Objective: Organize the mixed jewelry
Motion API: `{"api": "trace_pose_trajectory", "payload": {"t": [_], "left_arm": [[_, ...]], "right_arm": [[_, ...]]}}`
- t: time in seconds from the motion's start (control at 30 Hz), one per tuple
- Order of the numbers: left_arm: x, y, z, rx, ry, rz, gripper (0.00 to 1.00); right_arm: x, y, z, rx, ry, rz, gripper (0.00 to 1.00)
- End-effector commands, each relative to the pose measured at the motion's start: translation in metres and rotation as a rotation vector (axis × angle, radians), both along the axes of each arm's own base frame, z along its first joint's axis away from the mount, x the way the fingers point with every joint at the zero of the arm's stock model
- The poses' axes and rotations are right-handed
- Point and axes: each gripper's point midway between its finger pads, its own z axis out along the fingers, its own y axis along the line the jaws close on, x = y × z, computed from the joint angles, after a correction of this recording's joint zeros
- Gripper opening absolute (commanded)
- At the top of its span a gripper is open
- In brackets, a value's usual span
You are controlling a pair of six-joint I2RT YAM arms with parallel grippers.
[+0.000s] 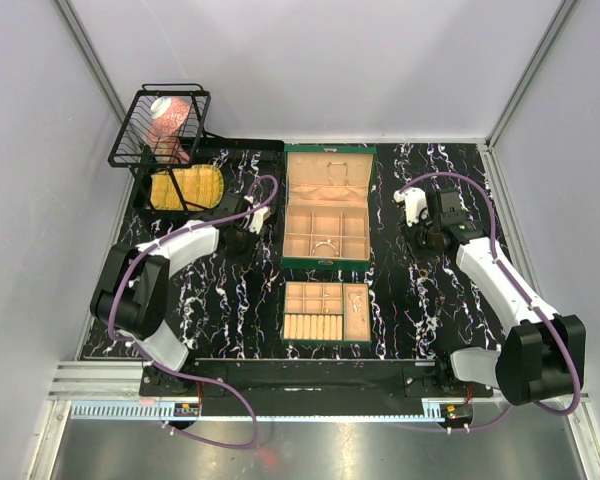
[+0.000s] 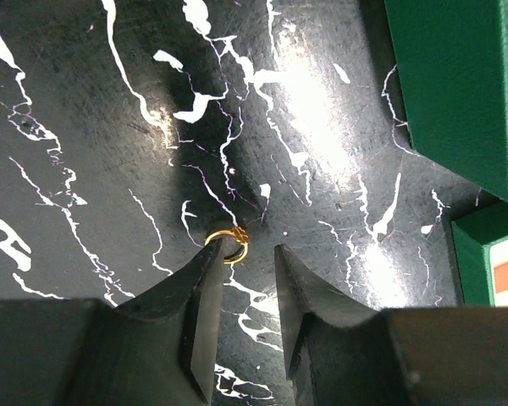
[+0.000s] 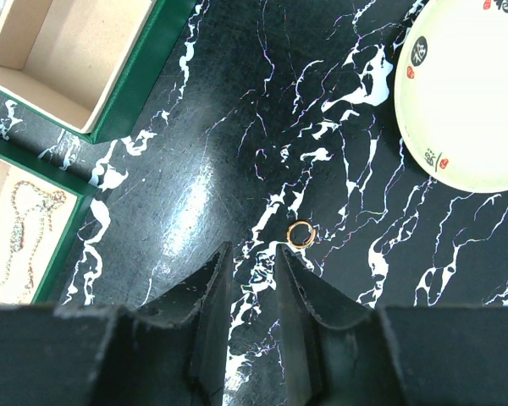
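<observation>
The mixed jewelry shows as small pieces. A tiny gold ring (image 2: 231,246) lies on the black marbled table, partly under the tip of one finger of my left gripper (image 2: 247,247), which is open with nothing between its jaws. Another small gold ring (image 3: 300,234) lies just beyond and right of my right gripper (image 3: 253,248), which is open and empty. A thin bangle (image 1: 325,245) rests in the green box (image 1: 327,262). A fine chain (image 3: 19,233) lies in the green tray (image 1: 326,343). In the top view my left gripper (image 1: 248,222) is left of the box and my right gripper (image 1: 423,232) is right of it.
A round pale plate (image 3: 466,93) sits just beyond the right-hand ring. A black wire basket (image 1: 160,125) holding a pink item stands at the back left, with a black tray of yellow material (image 1: 185,187) in front of it. The box's green wall (image 2: 457,85) is close on my left gripper's right.
</observation>
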Motion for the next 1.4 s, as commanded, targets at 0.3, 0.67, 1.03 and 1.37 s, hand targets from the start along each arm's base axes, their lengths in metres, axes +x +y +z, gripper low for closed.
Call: {"api": "trace_pose_trajectory", "payload": {"t": [0.3,0.67,1.03,1.37], "left_arm": [[0.002,-0.001,-0.008,-0.008,0.012,0.006,0.32],[0.004,-0.001,-0.012,0.001,0.020,0.006,0.30],[0.007,-0.001,-0.014,0.005,0.022,0.012,0.23],[0.005,-0.005,-0.014,0.004,0.022,-0.002,0.11]], "right_arm": [[0.006,0.000,0.005,0.005,-0.028,0.008,0.33],[0.006,0.001,0.005,0.007,-0.029,0.010,0.32],[0.006,0.001,0.006,0.008,-0.032,0.010,0.33],[0.005,0.001,0.005,0.006,-0.028,0.010,0.32]]}}
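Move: The gold ring lies almost under my left fingertips, about 2 cm below, roughly 1 cm ahead and 1 cm to the left. The base of the green jewelry box stands about 16 cm to the right of this hand and 8 cm farther out; the small divided tray is some 15 cm to the right and 8 cm back. From my idle right hand, the ring is around 35 cm to the left, 1 cm ahead and 10 cm lower. I ease my left hand about 1.5 cm down to the gold ring, barely shifting otherwise, until the fingertips are at its ornamented edge. Then, holding place with the wrist almost unturned, I narrow my already partly open fingers to well under half their starting gap around that edge. ##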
